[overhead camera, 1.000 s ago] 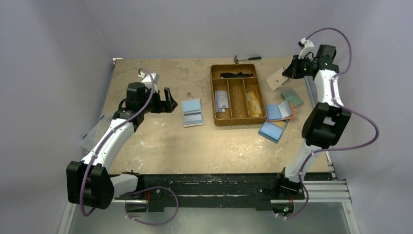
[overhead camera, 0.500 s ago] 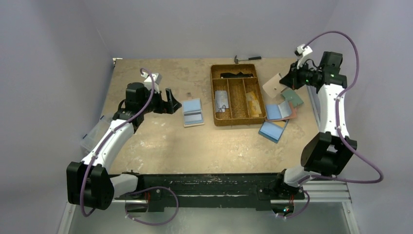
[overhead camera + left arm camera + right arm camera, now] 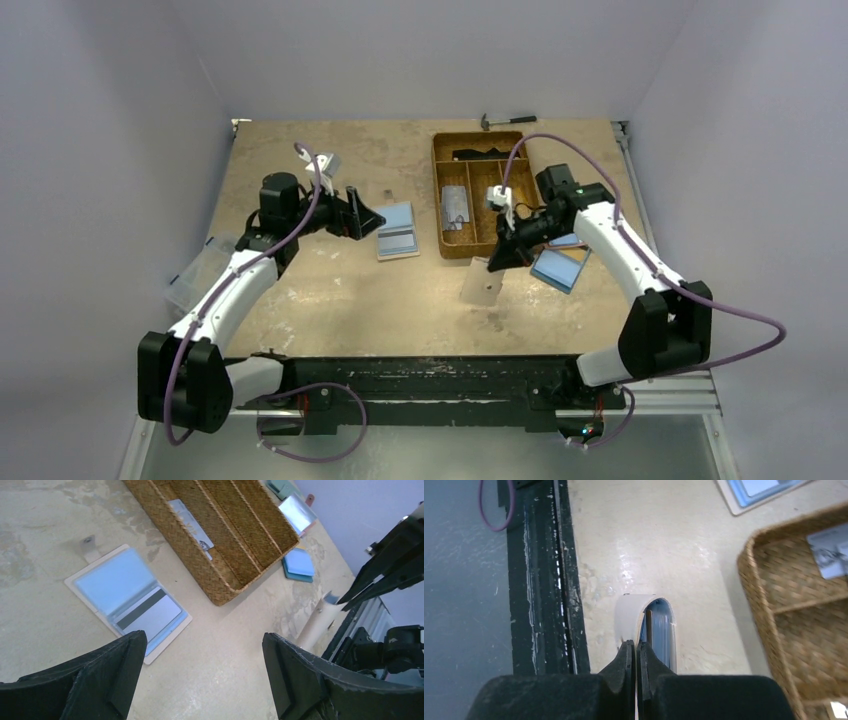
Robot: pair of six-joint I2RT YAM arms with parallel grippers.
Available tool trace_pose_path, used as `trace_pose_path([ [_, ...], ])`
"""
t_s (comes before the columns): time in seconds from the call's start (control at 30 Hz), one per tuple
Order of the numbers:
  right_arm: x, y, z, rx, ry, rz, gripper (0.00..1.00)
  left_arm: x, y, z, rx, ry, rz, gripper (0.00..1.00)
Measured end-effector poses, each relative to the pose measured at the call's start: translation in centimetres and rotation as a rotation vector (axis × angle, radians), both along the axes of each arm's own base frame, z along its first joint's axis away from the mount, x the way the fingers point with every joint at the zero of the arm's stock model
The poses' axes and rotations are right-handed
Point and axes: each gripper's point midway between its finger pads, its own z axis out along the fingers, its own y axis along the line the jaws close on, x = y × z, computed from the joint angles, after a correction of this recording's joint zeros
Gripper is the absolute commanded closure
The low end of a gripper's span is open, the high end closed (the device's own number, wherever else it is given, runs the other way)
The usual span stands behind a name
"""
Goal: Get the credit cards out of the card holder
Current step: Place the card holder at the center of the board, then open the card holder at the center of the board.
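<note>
A tan card holder [image 3: 397,231] lies open on the table left of the tray. In the left wrist view it [image 3: 107,582] shows light blue inner faces, with a grey credit card [image 3: 150,615] bearing a black stripe in its near half. My left gripper [image 3: 365,216] is open and empty just left of it, its jaws [image 3: 205,640] wide apart above bare table. My right gripper [image 3: 498,254] is shut on one flap of a second tan card holder [image 3: 482,284], which hangs above the table at front centre. The right wrist view shows it edge-on [image 3: 629,615], partly open, blue inside.
A brown wicker compartment tray [image 3: 436,200] stands at back centre with cards in it. A blue holder [image 3: 558,268] lies right of the right gripper. A small hammer [image 3: 507,120] lies at the far edge. A clear plastic box [image 3: 195,275] sits at the left edge.
My right arm has swung from the far right corner to front centre, carrying the tan holder. My left gripper has moved a little right, toward the open holder.
</note>
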Motion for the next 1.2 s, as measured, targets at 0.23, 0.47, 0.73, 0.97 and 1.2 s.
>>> trace_pose_path([
  [0.23,2.0,1.7,-5.6,-0.099,0.116,-0.047,0.46,-1.0,-2.6,-0.8,-0.060,0.062,-0.052,0.09],
  [0.47,6.1,-2.1,-7.5,-0.194,0.071,-0.287,0.30,-4.4,-6.4,-3.6,-0.076,0.193,-0.097,0.10],
  [0.73,3.9,-1.9,-1.2,-0.055,-0.194,-0.192,0.28,-9.5,-8.0,-7.2,-0.061,0.299,-0.062,0.11],
  [0.97,-0.9,-0.8,-0.8,0.057,-0.370,0.112,0.07,-11.2,-7.5,-7.9,-0.076,0.316,0.016,0.11],
  [1.2,-3.7,-0.1,-1.4,0.101,-0.454,0.331,0.03,-11.0,-7.5,-7.8,-0.085,0.315,0.049,0.10],
])
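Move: The card holder hangs pinched in the right fingers; its spot on the bare board lies about 4 cm back, 6 cm left and 12 cm below that hand. The basket's middle is roughly 19 cm ahead of the right hand and 2 cm to its right, the blue sleeves some 19 cm right and 4 cm ahead. From the open left hand, the card holder is about 25 cm right, 11 cm back and 9 cm lower, the open blue wallet 6 cm right and 4 cm ahead. The right fingers let go of the card holder, opening wide, as the hand dips about 9 cm down and swings 6 cm forward, then lifts and draws back past its start, the wrist turning some 30 degrees to face the holder. The left hand, open and empty, comes back about 11 cm, down and right towards the holder, its fingers tipping down, touching nothing. ##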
